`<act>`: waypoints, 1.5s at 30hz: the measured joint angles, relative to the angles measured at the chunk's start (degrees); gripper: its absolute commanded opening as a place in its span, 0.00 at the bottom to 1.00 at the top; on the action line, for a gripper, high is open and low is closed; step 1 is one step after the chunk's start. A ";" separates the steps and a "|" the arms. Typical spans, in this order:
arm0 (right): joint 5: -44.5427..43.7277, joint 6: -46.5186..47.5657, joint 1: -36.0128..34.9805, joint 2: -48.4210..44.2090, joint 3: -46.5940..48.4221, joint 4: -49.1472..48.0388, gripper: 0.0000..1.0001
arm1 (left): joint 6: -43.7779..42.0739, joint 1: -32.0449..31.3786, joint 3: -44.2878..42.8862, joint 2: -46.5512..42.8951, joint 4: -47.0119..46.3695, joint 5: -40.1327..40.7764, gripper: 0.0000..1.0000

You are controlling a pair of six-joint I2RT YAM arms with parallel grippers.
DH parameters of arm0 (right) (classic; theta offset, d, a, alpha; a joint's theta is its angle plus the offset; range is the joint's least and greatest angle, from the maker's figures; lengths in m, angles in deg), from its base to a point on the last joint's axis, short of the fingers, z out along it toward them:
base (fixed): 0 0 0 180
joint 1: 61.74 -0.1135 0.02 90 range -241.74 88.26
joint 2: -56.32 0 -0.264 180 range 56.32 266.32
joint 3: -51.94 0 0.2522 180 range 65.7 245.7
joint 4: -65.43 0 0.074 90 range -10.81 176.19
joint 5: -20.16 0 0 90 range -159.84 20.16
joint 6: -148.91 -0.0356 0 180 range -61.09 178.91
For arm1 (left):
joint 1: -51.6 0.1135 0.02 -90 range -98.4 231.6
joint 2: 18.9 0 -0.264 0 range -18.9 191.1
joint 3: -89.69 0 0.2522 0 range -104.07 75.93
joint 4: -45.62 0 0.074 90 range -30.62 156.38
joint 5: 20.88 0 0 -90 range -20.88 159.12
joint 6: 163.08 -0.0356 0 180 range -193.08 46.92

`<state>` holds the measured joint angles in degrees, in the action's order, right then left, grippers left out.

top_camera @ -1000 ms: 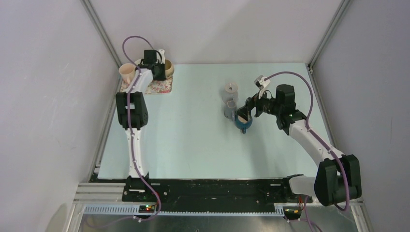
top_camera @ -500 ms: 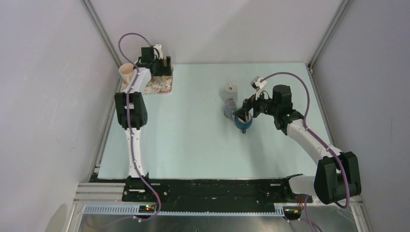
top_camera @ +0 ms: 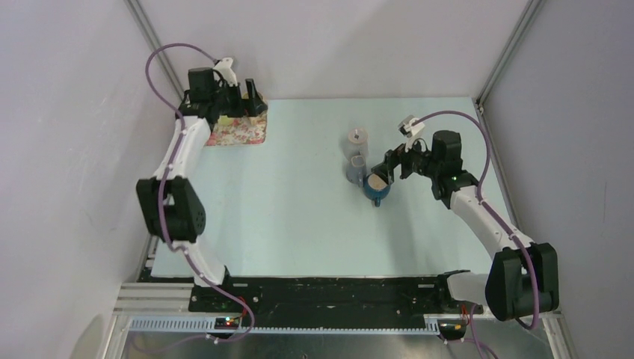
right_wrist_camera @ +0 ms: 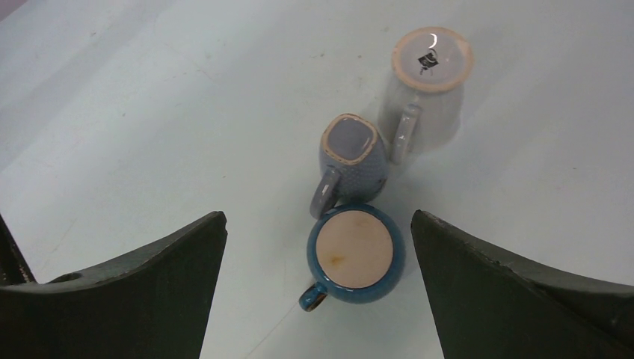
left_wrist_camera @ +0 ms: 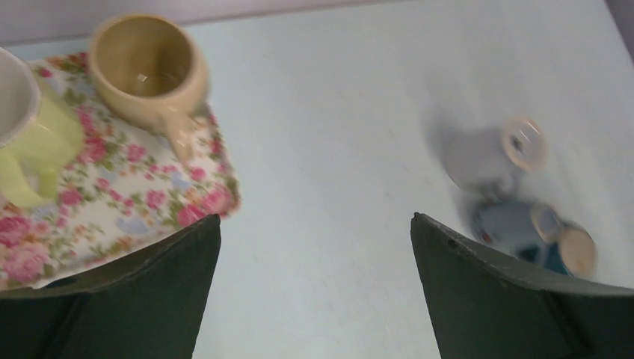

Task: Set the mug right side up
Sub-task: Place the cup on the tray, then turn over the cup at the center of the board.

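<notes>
Three mugs stand upside down mid-table: a dark blue round mug (right_wrist_camera: 356,253) (top_camera: 375,191), a grey-blue square mug (right_wrist_camera: 353,158) (top_camera: 356,167) touching it, and a white mug (right_wrist_camera: 426,90) (top_camera: 357,139) behind. My right gripper (right_wrist_camera: 319,217) (top_camera: 383,173) hovers open above the dark blue mug, whose tan base shows between the fingers. My left gripper (left_wrist_camera: 315,224) (top_camera: 243,99) is open and empty at the far left, above the edge of a floral tray (left_wrist_camera: 149,202). On the tray a tan mug (left_wrist_camera: 146,63) stands right side up.
A yellow-green mug (left_wrist_camera: 30,142) also stands on the floral tray (top_camera: 243,133) at the back left corner. Grey walls with metal posts close in the table at the back and both sides.
My left gripper opened, let go of the tan mug on the tray and drew back, the arm swinging left. My right gripper stayed open over the dark blue mug, shifting only slightly.
</notes>
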<state>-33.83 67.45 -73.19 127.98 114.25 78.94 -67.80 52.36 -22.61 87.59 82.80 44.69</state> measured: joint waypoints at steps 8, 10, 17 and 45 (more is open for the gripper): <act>0.81 2.01 1.20 -1.18 0.02 3.04 0.99 | -9.77 -4.39 23.47 -22.34 -0.20 -4.68 1.00; 1.22 3.13 1.20 -1.29 0.42 4.46 0.99 | -12.68 -4.44 28.52 -25.55 -0.17 -4.72 1.00; 0.50 11.15 -0.17 -1.77 2.99 13.84 0.99 | -20.02 -3.98 39.67 -33.03 1.20 -7.10 1.00; -5.64 9.44 0.13 0.17 -6.12 4.17 1.00 | -22.27 -4.00 43.89 -29.53 1.09 -11.85 1.00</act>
<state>-39.47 76.89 -73.06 128.15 108.13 83.11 -90.08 48.36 21.28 58.07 83.89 32.84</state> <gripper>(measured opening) 0.993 0.995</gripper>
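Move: The blue mug stands bottom-up some 14 cm below the right hand, about 2 cm ahead and 2 cm to its left. The grey mug is roughly 5 cm farther out and 6 cm to the left of the blue one; the clear mug stands about 14 cm beyond and 7 cm left of it. From the left hand the blue mug lies some 19 cm back, 37 cm right and 18 cm lower; the tan mug is about 10 cm ahead, 4 cm left and 16 cm below. The open right hand closes in on the upturned blue mug without touching it: it draws back about 4 cm, then sinks roughly 6 cm, easing right and forward again as its left side tips down some 10 degrees. The left hand, also open and empty, retreats quickly from the tray, back about 20 cm and down, turning clockwise some 25 degrees, then nearly stops over bare table. ##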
